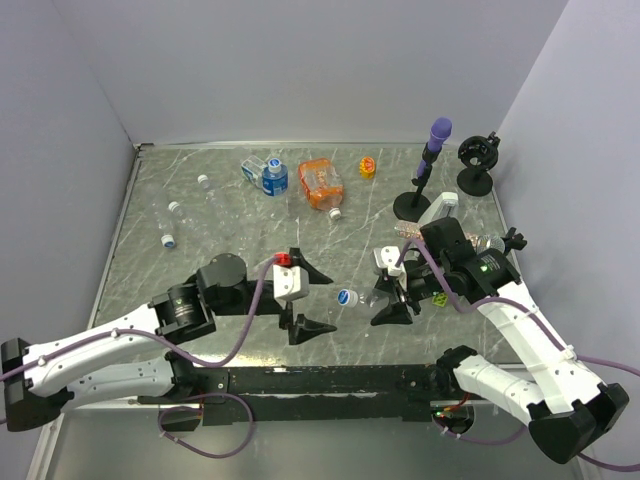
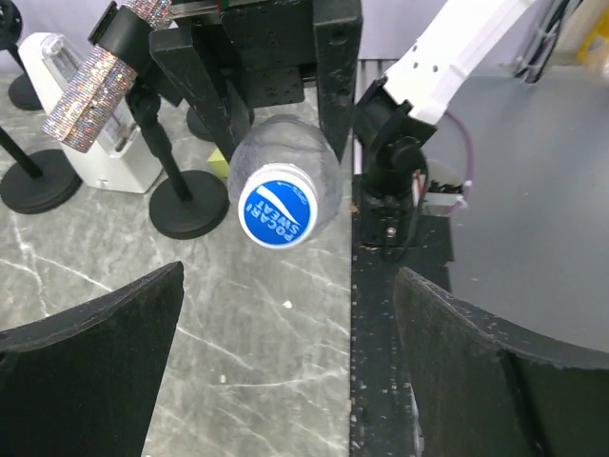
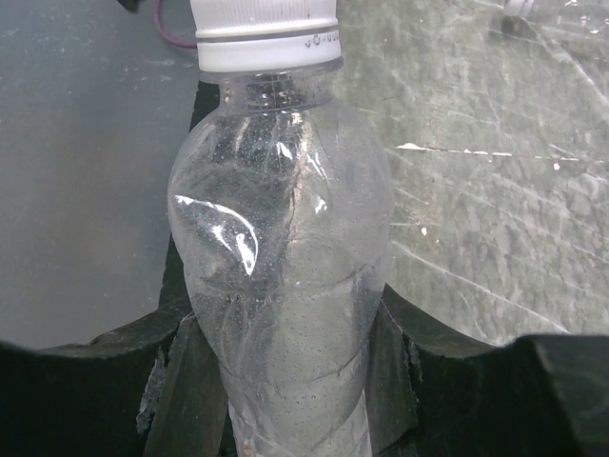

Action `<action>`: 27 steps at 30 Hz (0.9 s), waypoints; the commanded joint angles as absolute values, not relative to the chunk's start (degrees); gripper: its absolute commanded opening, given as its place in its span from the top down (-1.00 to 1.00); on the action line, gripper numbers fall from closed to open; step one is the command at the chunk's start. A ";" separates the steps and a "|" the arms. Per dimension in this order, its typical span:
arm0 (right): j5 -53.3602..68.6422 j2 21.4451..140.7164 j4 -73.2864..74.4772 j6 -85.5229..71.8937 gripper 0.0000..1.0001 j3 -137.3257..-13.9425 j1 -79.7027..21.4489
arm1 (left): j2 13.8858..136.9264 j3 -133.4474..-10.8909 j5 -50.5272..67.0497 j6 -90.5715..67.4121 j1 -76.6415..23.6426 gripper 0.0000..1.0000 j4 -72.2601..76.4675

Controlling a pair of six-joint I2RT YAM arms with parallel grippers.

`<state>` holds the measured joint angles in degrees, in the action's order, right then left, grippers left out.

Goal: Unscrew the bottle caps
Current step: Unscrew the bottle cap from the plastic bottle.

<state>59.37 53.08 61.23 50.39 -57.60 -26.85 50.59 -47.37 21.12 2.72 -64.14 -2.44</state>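
My right gripper [image 1: 386, 290] is shut on a clear bottle [image 3: 285, 286], its black fingers pinching the body below the shoulder. The bottle is tilted cap end up and points left toward the left arm. Its cap [image 2: 277, 206] has a blue printed top and a white ribbed side [image 3: 266, 33], and it sits on the bottle's neck. My left gripper [image 2: 285, 381] is wide open, facing the cap [image 1: 348, 297] end-on a short way off, with nothing between its fingers [image 1: 310, 270].
Several small clear bottles [image 1: 172, 212] lie at the left. A blue-labelled bottle [image 1: 272, 178], an orange bottle [image 1: 322, 183] and a yellow cap [image 1: 368, 167] lie at the back. A purple-topped stand [image 1: 430, 160], a black stand [image 1: 478, 160] and a white device [image 1: 440, 208] sit at back right.
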 commanded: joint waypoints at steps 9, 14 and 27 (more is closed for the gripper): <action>58.89 54.05 58.45 49.66 0.50 -57.13 -26.98 | 52.65 -50.54 18.72 3.61 -65.13 -0.51 5.01; 58.45 54.32 57.92 49.04 0.50 -57.04 -26.98 | 53.61 -51.33 19.07 2.99 -65.21 -0.25 4.31; 58.18 54.40 57.83 48.69 0.50 -56.69 -27.07 | 56.51 -53.70 17.84 3.17 -65.92 0.29 1.58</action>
<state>57.69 54.48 59.53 48.51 -57.30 -26.85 56.47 -50.92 17.87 3.49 -65.45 0.97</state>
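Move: The white-rimmed blue bottle cap lies about 4 cm to the right of the left hand, roughly 1 cm ahead and 1 cm above. The right hand already grips the bottle, with the cap some 7 cm to its left, level fore and aft and about 2 cm lower. From the right hand, the green block is about 14 cm right, 5 cm ahead and 20 cm below; the glittery tube is 11 cm right, 14 cm ahead and 8 cm below. Left hand slides about 2 cm right, slightly forward and up, closing halfway around the cap; right keeps its grip. ##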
